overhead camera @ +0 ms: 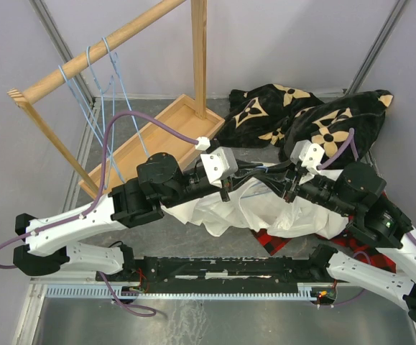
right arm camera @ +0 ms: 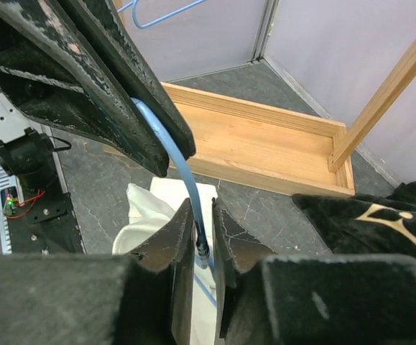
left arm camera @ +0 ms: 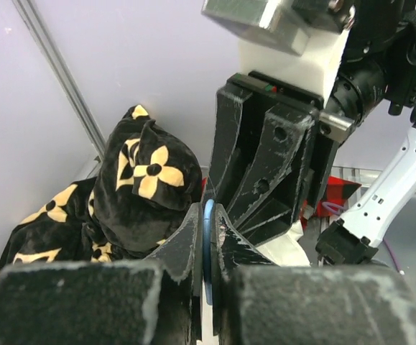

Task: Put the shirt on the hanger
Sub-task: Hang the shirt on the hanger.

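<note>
The cream-white shirt lies crumpled on the table beneath both arms, and it also shows under the jaws in the wrist views. My left gripper is shut on the thin light-blue hanger wire. The hanger curves down from the left gripper's fingers into my right gripper. Its jaws stand slightly open around the wire, with a gap on one side. In the top view the two grippers meet tip to tip, left gripper and right gripper, above the shirt. Most of the hanger is hidden there.
A wooden rack with a tray base stands at the back left; more blue hangers hang from its rod. A black blanket with tan flowers is piled at the back right. A red-and-black plaid garment lies under the shirt.
</note>
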`<move>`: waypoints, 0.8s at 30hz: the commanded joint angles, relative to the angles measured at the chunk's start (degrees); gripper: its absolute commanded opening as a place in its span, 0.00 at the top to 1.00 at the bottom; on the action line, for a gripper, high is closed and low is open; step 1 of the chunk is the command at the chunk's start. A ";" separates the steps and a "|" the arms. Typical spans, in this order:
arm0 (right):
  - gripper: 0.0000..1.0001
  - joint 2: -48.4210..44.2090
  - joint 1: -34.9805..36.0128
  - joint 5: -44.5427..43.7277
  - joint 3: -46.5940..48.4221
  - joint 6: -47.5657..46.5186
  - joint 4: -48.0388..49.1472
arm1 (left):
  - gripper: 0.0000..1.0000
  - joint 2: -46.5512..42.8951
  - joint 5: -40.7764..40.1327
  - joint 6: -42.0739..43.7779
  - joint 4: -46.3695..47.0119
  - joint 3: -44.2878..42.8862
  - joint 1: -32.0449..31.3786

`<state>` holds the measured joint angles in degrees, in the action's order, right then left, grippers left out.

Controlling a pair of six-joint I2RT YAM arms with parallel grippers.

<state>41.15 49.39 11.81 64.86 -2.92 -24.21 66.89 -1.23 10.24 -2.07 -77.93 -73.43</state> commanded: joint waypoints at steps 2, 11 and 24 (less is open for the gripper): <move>0.65 -1.78 0.01 0.51 3.19 -1.13 -0.61 | 0.97 -2.92 1.58 -0.74 -0.56 -1.39 0.12; 0.39 -1.26 0.01 1.46 16.52 -7.48 -29.84 | 0.97 -8.42 5.49 -0.69 -12.01 -1.32 0.13; 0.29 -6.71 -0.04 9.62 8.45 -13.08 -31.16 | 0.97 -15.39 8.51 -2.74 -22.93 -3.84 0.12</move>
<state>35.20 49.39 18.35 77.01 -13.58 -59.11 52.27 6.63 8.97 -23.11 -78.22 -73.45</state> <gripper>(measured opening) 0.701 0.054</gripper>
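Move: The blue hanger is shared: the left fingers are shut near its hook, and its neck, some 5 cm lower and about level with the left hand otherwise, is still between the right fingers. The white shirt's middle hangs about 16 cm below the right hand, 4 cm back and 3 cm to its right. From the right hand, the red plaid shirt lies 27 cm right, 3 cm back and 37 cm down. The hanger is handed over: the right fingers open wide and come off it, then the right hand draws back and right some 10 cm. That hand rises slightly before sinking, its fingers tipping down nearly 20 degrees, and ends open beside the shirt. The left hand keeps its pinch and carries the hanger left and somewhat back, about 10 cm, turning slightly clockwise. ##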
